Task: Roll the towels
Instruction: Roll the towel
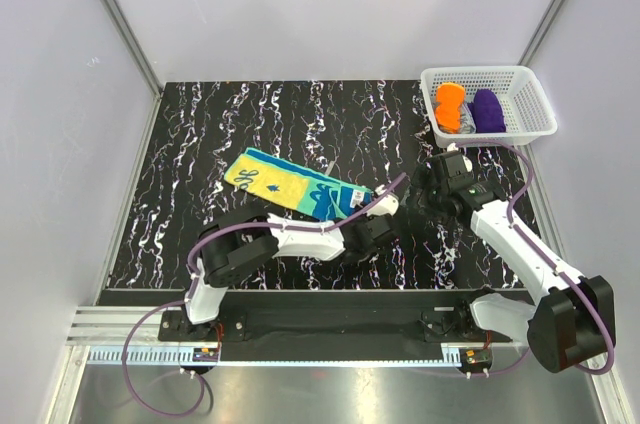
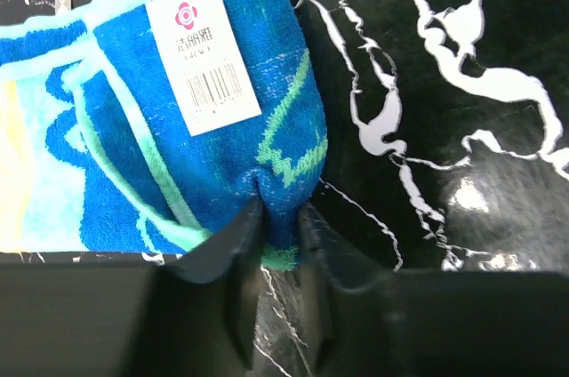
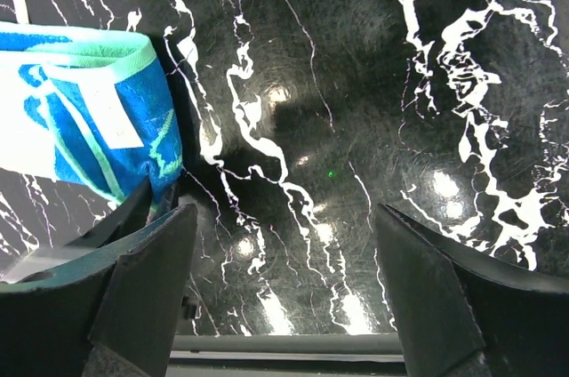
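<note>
A teal, blue and yellow towel lies flat and slanted on the black marbled table. Its near right corner, close to a white label, is bunched between the jaws of my left gripper, which is shut on it. From above, that gripper sits at the towel's right end. My right gripper stands open over bare tabletop, just right of the towel's corner, with nothing between its fingers. In the top view the right gripper hovers a short way right of the left one.
A white lattice basket stands at the back right corner and holds a rolled orange cloth and a rolled purple one. Grey walls enclose the table on three sides.
</note>
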`<state>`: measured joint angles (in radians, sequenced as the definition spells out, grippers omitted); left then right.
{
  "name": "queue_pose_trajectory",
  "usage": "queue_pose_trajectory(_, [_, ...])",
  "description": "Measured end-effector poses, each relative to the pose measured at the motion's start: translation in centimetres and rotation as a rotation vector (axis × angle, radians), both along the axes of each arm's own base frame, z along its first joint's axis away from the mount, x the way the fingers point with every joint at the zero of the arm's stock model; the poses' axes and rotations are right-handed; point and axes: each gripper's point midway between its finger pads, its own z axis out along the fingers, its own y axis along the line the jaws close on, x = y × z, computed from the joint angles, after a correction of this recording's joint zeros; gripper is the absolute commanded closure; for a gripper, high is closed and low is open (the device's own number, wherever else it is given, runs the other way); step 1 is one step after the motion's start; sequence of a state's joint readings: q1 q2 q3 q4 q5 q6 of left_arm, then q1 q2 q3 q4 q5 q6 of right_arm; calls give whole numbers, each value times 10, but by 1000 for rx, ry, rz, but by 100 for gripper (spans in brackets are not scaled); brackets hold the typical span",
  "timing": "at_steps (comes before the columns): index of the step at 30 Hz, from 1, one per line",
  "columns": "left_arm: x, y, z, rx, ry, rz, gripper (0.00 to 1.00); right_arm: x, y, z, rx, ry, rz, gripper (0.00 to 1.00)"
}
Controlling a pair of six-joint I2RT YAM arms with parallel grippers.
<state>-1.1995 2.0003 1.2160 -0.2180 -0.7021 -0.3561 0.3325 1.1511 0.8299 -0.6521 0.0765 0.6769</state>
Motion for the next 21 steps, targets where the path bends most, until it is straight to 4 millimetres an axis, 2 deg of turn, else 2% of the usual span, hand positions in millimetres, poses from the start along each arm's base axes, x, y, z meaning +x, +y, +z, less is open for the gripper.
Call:
queue_pose_trajectory(2, [3,2,-1,-7,9,10,92,0,1,0,6,2,4,14])
queue_pose_trajectory(5, [6,3,-2,-15,20,12,100,0,0,0,5,2,4,14])
queue_pose_trajectory(10, [0,-2,0,-88,79,-20,100,3,-8,7,-1,-5,-8,14])
queue_pose_trajectory(17, [-28,-12,5,-373,284,-83,100,8,-8,18,38,-24,-3,14])
queue_pose_trajectory(21, [-34,-16,8,-575,401,-95,100,6,0,21,77,-21,22,15])
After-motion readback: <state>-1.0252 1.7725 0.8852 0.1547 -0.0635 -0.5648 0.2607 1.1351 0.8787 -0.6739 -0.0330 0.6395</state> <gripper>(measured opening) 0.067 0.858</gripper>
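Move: The towel's near right corner is between the left fingers, within a centimetre of them and about level. The label is some 6 cm farther out and 2 cm left of this hand, the towel's middle roughly 6 cm ahead and 13 cm left, and the pale strip beyond it about 10 cm ahead, 7 cm left. From the right hand that corner lies about 11 cm left, barely 1 cm back and 10 cm below. The left fingers finish shutting on the towel's near right corner, edging forward a touch, then drag the pinched cloth back about 4 cm towards the base and 2 cm right. Meanwhile the wrist rolls its left side down some 35 degrees and tips the fingers more steeply down. The empty right hand, still wide open, rises about 2 cm. ##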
